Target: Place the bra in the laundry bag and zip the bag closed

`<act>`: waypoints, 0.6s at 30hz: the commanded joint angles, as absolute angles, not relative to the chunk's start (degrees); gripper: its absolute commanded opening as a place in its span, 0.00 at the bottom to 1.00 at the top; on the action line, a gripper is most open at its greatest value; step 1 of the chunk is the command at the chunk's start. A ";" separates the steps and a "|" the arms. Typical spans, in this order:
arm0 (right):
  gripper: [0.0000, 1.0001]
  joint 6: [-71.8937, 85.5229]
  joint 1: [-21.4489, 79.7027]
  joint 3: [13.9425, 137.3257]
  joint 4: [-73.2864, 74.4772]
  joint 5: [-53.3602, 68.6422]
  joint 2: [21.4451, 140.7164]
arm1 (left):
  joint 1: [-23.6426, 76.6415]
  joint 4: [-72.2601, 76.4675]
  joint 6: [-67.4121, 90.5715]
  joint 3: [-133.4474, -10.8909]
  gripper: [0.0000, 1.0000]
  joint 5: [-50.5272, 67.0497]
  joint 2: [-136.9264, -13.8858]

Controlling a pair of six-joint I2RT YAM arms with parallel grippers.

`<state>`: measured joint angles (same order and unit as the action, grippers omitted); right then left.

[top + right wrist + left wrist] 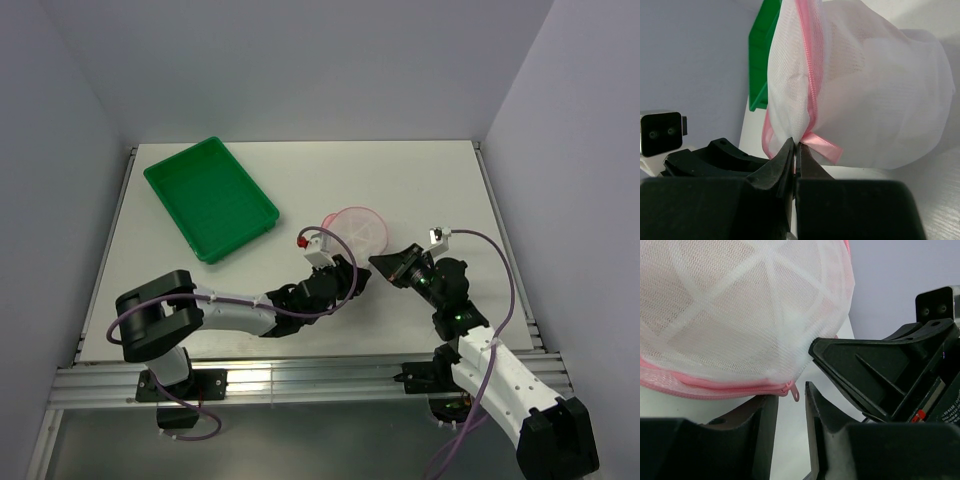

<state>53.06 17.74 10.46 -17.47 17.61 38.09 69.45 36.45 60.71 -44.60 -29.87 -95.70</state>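
The laundry bag [357, 230], a round white mesh pouch with pink edging, stands on the table just beyond both grippers. A pale peach tone, the bra [685, 300], shows dimly through its mesh. The pink zip [715, 385] runs shut along the bag's lower edge, and its small pull [794, 392] hangs at the end. My left gripper [791, 406] sits right under that pull, its fingers a narrow gap apart with nothing between them. My right gripper [796, 146] is shut on the bag's mesh seam beside a pink ribbon loop [825, 145].
A green plastic tray [210, 196] lies at the back left of the table. The two grippers [350, 272] [384, 262] stand close together at the bag's near side. The white table's right edge [500, 230] is some way off.
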 commanded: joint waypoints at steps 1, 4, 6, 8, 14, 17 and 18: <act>0.00 51.50 18.19 9.05 -16.79 19.25 37.71 | 69.52 39.46 61.35 -45.35 0.32 -32.17 -93.16; 0.00 51.15 18.19 9.05 -16.44 18.98 37.53 | 69.52 39.73 61.52 -45.26 0.28 -31.91 -93.34; 0.00 50.89 18.28 8.97 -16.35 18.63 37.53 | 69.52 39.81 61.61 -45.35 0.24 -31.64 -93.51; 0.00 50.71 18.37 8.88 -16.35 18.02 37.79 | 69.52 39.81 61.79 -45.35 0.17 -31.20 -93.51; 0.00 50.28 18.46 8.61 -17.31 17.84 39.20 | 69.87 39.81 63.28 -43.95 0.01 -30.41 -92.99; 0.00 49.40 18.46 8.96 -16.70 17.40 39.20 | 70.05 39.81 63.63 -42.89 0.00 -29.71 -91.94; 0.00 49.22 18.46 9.05 -16.26 17.32 39.11 | 70.14 39.81 63.89 -42.46 0.00 -29.62 -91.15</act>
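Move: Just off the left hand's half-open fingertips hangs the pink zipper pull, about 1 cm ahead and 1 cm right, level with the pads; the laundry bag's mesh body bulges about 9 cm ahead, 2 cm left and 4 cm lower. The zip end pinched by the right fingers is roughly 3 cm ahead and 2 cm right of the left hand, 1 cm higher. From the right hand the pull lies some 2 cm back, 1 cm left and 1 cm below. Closing on the zipper pull, the left fingers shut from about a third open to almost closed and pinch the pull between their tips, the hand nearly in place, then sinking and easing back towards the base, about 1 cm in all. The right fingers keep their grip on the bag's zip end, sagging slightly with it. ##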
